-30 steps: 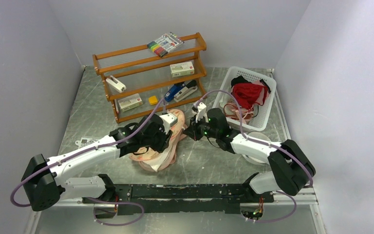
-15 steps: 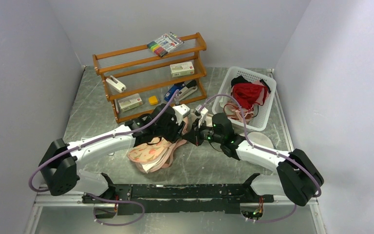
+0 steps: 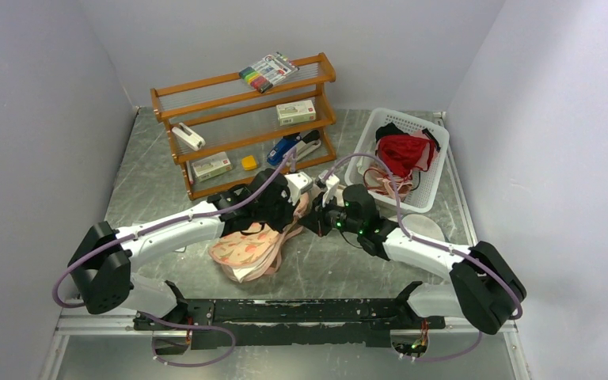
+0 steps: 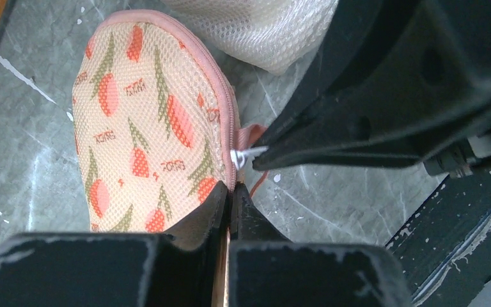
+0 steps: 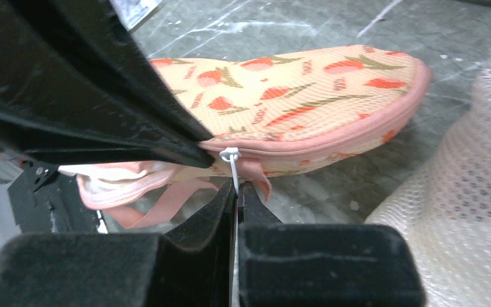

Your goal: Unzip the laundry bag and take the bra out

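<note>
The laundry bag (image 3: 245,245) is a peach-pink floral mesh case lying between both arms. My left gripper (image 3: 295,207) is shut on the bag's pink zip edge (image 4: 233,137), shown close up in the left wrist view (image 4: 230,195). My right gripper (image 3: 317,219) is shut on the white zip pull cord (image 5: 230,155), right beside the left fingertips (image 5: 185,150). The bag (image 5: 307,96) gapes at its near end, where pink straps and pale fabric (image 5: 112,179) show. I cannot tell whether that is the bra.
A cream mesh cone-shaped object (image 3: 425,226) lies right of the bag, also in the wrist views (image 4: 262,32) (image 5: 460,211). A white basket (image 3: 443,154) with a red garment (image 3: 402,150) stands at back right. A wooden shelf (image 3: 245,127) stands behind.
The left arm has reached forward and right, taking the bag's zip end toward the right gripper. The bag has shifted and gapes more at its near end. Little moved in the last half second.
</note>
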Action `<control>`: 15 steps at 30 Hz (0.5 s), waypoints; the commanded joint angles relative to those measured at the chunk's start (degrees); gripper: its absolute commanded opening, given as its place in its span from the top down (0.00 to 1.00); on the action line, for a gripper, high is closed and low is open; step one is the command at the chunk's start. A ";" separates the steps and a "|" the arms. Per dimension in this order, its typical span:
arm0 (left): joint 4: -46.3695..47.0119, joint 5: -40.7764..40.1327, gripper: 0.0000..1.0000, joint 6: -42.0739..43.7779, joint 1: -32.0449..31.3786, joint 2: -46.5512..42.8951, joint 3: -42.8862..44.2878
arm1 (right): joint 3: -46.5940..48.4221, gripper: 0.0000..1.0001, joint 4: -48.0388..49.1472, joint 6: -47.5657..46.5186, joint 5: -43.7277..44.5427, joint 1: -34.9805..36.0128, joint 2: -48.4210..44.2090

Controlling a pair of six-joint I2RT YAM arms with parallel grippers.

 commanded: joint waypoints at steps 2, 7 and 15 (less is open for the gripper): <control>-3.52 -0.09 0.93 2.05 0.08 -1.39 0.19 | 2.97 1.00 -2.80 -0.35 6.02 -3.29 2.87; -5.44 0.23 0.93 3.80 0.08 -2.54 0.00 | 3.50 1.00 -0.78 1.47 0.49 -10.27 7.14; -5.54 0.88 0.93 5.11 0.03 -0.11 -1.17 | 2.98 1.00 -0.50 -0.46 -2.90 -11.15 5.89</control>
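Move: The right fingers already hold the zip pull's white cord, and the laundry bag's far rounded end, where the zip leads, lies about 9 cm ahead and roughly 5 cm below, in line sideways. The white mesh bag stands about 7 cm ahead and 10 cm to the right; the blue stapler is some 20 cm ahead and 4 cm left. From the left hand, pinching the bag's edge, that end is about 9 cm ahead and 4 cm right. Forward and to the right, dipping slightly, the right hand draws the pull by its cord along the zip towards the laundry bag's rounded far end, about 7 cm in all, swinging its fingers some 10 degrees clockwise and easing to a stop. The left hand keeps its pinch on the zip edge close behind the slider's starting place, shifting about a centimetre left. ##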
